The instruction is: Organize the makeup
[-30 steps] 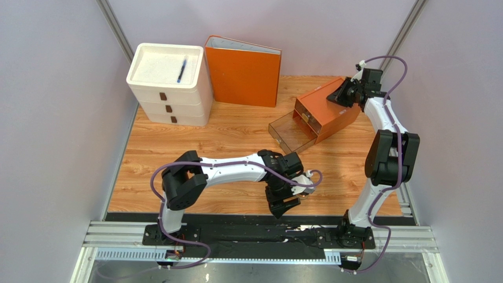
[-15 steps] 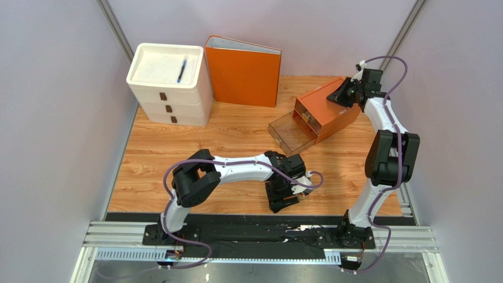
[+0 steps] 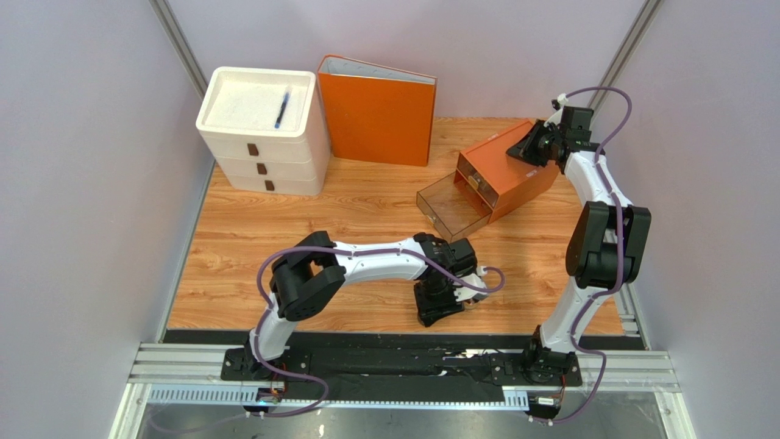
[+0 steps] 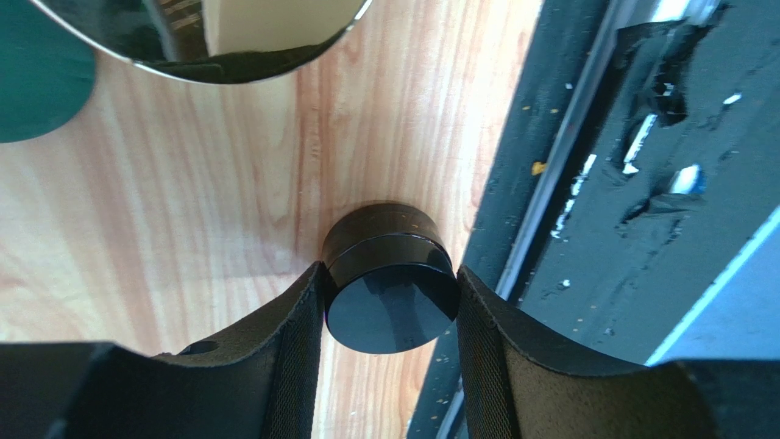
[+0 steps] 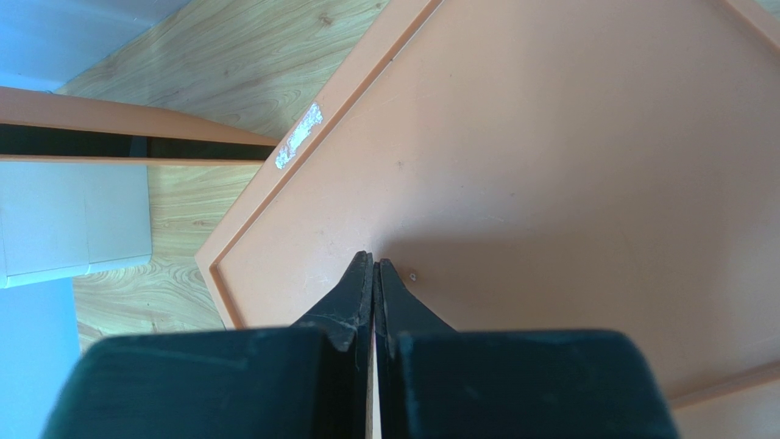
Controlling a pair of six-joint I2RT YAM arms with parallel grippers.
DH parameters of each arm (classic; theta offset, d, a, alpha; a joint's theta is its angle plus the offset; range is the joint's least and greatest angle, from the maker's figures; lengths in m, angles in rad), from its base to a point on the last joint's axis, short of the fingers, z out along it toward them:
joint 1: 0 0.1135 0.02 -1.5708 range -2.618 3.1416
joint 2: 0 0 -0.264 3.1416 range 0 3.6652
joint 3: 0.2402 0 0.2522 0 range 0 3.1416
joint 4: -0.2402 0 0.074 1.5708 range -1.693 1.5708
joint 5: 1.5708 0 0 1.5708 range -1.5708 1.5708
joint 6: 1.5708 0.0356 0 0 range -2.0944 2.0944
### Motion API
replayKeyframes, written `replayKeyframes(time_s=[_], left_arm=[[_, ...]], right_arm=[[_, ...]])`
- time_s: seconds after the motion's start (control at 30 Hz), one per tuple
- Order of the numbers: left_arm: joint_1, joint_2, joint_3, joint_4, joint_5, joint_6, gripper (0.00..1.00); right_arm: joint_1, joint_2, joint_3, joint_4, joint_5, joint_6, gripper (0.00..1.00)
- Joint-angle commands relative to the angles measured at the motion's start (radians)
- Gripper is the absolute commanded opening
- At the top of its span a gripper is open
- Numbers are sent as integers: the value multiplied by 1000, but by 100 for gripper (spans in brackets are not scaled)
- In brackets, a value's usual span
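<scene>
A black round pot (image 4: 392, 291) stands on the wood right at the table's front edge. My left gripper (image 4: 389, 306) is shut on it, a pad touching each side. At the top left of the left wrist view lie a dark green disc (image 4: 35, 87) and a shiny mirror-faced disc (image 4: 220, 37) of the makeup. In the top view the left gripper (image 3: 439, 306) points down and hides the pot. My right gripper (image 5: 375, 263) is shut and empty, its tips resting on the lid of the orange drawer box (image 3: 513, 169), whose clear drawer (image 3: 453, 208) stands pulled out.
A white drawer unit (image 3: 263, 137) at the back left carries a blue pen (image 3: 282, 108) on top. An orange binder (image 3: 377, 110) stands beside it. A black rail (image 4: 622, 183) runs along the table's near edge, just past the pot.
The left arm has drawn in and lowered at the front edge, and its jaws have narrowed onto the black pot. The right arm has not moved.
</scene>
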Motion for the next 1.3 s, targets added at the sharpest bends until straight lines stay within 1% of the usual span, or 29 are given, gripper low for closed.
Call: replayKeyframes(time_s=[0.0, 0.1, 0.2, 0.27, 0.4, 0.5, 0.57, 0.6, 0.67, 0.7, 0.8, 0.83, 0.9, 1.0, 1.03, 1.07, 1.13, 1.17, 1.23, 1.27], left_arm=[[5, 22, 40, -25, -103, 59, 0], [36, 1, 103, -35, -142, 68, 0], [102, -7, 191, -42, -169, 57, 0], [155, 5, 275, -49, -159, 53, 0], [219, 38, 456, -54, -150, 56, 0], [271, 74, 519, -26, -129, 24, 0], [298, 117, 592, -26, -127, -21, 0], [303, 151, 650, -25, -127, -33, 0], [309, 192, 718, -22, -153, -42, 0], [312, 240, 793, -25, -156, -51, 0], [317, 304, 913, -14, -188, -74, 7], [323, 326, 922, -2, -211, -84, 9], [337, 337, 920, 40, -260, -117, 16], [354, 340, 900, 92, -277, -151, 28], [361, 343, 897, 98, -303, -151, 34], [363, 346, 895, 107, -319, -151, 47], [364, 354, 896, 113, -346, -133, 62], [364, 355, 896, 119, -353, -124, 77], [364, 361, 896, 126, -373, -108, 89], [364, 361, 895, 127, -380, -95, 99]], right_arm=[[17, 134, -111, -321, 102, -46, 0], [17, 134, -111, -321, 101, -46, 0], [17, 131, -112, -320, 104, -46, 0], [17, 133, -112, -320, 105, -46, 0], [15, 136, -109, -323, 104, -49, 0], [17, 137, -109, -323, 108, -47, 0], [17, 139, -108, -324, 110, -49, 0], [17, 142, -109, -323, 111, -49, 0], [17, 143, -109, -326, 113, -50, 0], [17, 142, -108, -326, 114, -53, 0], [17, 151, -106, -327, 110, -50, 0], [17, 151, -105, -327, 110, -52, 0], [17, 154, -103, -326, 107, -52, 0], [17, 154, -105, -327, 107, -52, 0], [17, 156, -105, -327, 105, -49, 0], [17, 157, -103, -327, 104, -50, 0], [17, 159, -101, -327, 104, -49, 0], [17, 159, -101, -327, 104, -49, 0], [17, 162, -100, -327, 99, -49, 0], [17, 163, -97, -327, 101, -49, 0]])
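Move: The left hand already grips the small black jar; the open lower drawer lies about 29 cm ahead of it and 8 cm to its right, nearly level in height. The orange drawer box stands some 5 cm beyond the drawer and 14 cm right of it. From the left hand, the clear jar is 5 cm ahead and 10 cm right, the green discs 10 cm ahead and 9 cm right. From the right hand, the drawer is roughly 10 cm back, 17 cm left, 11 cm below. The left hand carries the black jar about 30 cm forward, rising 10 cm, and releases it above the drawer. ##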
